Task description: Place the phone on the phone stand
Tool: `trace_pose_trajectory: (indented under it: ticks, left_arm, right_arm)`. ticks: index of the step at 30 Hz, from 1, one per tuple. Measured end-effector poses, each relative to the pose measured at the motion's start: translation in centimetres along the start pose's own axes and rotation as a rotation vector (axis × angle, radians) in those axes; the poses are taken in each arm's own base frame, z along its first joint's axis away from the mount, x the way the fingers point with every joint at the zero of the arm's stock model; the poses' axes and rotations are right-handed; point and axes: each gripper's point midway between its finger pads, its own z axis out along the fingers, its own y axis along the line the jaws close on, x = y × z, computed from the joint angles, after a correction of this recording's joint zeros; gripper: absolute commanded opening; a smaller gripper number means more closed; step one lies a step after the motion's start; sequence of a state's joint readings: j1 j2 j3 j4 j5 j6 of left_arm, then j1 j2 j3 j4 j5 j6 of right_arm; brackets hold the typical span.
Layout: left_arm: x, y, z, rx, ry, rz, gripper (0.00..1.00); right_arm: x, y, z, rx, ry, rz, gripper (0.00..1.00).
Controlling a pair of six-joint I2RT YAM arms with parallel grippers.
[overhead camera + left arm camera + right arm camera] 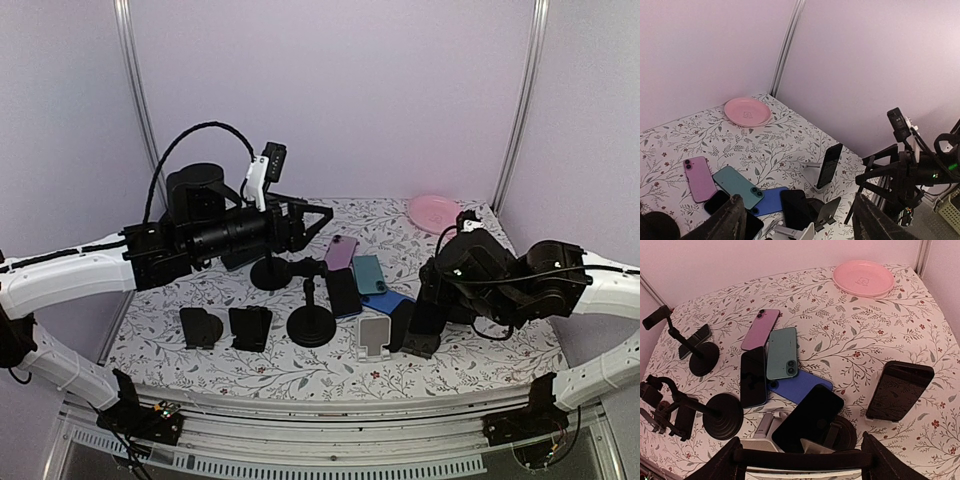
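Note:
Several phones lie in a loose pile mid-table: a pink phone [761, 329], a teal phone [782, 352], a blue phone [801, 385] and a black phone [753, 376], all flat. Another black phone [810, 417] leans on a round black stand [846, 432]. One more dark phone [900, 390] stands upright on a white stand [816, 176] at the right. My right gripper [802, 461] hangs just in front of the leaning phone and holds a black phone. My left gripper [800, 226] is open and raised above the table's left middle, holding nothing.
A pink plate [434, 211] sits at the back right corner. Two black round-base clamp stands [311, 322] [270, 271] rise left of the pile. Two small black stands [200, 327] [250, 328] and an empty white stand [375, 336] are near the front.

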State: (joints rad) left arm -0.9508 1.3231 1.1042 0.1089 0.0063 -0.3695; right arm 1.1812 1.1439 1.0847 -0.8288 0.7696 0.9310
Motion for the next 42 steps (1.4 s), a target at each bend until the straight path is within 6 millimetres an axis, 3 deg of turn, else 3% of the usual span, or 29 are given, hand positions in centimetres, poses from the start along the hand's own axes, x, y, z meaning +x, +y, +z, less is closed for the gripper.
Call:
trace_pose_trajectory:
  ticks: [4, 12, 25, 31, 42]
  left_arm:
    - [0.4, 0.3, 0.0, -0.008, 0.012, -0.001, 0.73]
    - [0.5, 0.6, -0.3, -0.019, 0.014, -0.002, 0.72]
    - [0.4, 0.9, -0.3, -0.03, 0.011, -0.003, 0.71]
    - [0.7, 1.0, -0.3, -0.032, 0.016, -0.007, 0.71]
    - [0.9, 1.1, -0.3, -0.034, 0.02, -0.011, 0.71]
  right_arm:
    - [1.8, -1.1, 1.1, 0.06, -0.002, 0.015, 0.35]
    - [3.4, -2.4, 2.7, 0.134, -0.037, 0.056, 0.35]
    - [6.8, -3.4, 5.7, 0.21, -0.041, 0.076, 0.36]
    - [7.4, -4.7, 6.4, 0.246, -0.047, 0.083, 0.36]
    - [5.8, -6.6, 7.2, 0.28, -0.096, 0.087, 0.36]
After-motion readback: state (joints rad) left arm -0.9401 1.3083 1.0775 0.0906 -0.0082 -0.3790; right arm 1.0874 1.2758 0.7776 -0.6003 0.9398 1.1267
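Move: The dark phone stand lies about 4 cm ahead of the right hand, 4 cm to its right and some 18 cm below. Left of that stand by about 5 cm and 3 cm farther out lies the loose black phone; the near white stand is 12 cm left of the dark stand, level with it. The white stand already carrying a phone is 10 cm right of it and 6 cm farther. From the empty left hand, the dark stand is about 28 cm right, level ahead and 28 cm below. Still pinching the black phone by its side edges, the right hand lowers it about 10 cm towards the dark phone stand, until its lower end meets the front of the stand; as the sinking ends, the hand shifts some 3 cm right and 2 cm forward. The wrist turns clockwise by about 15 degrees throughout, and the fingers keep their hold. ##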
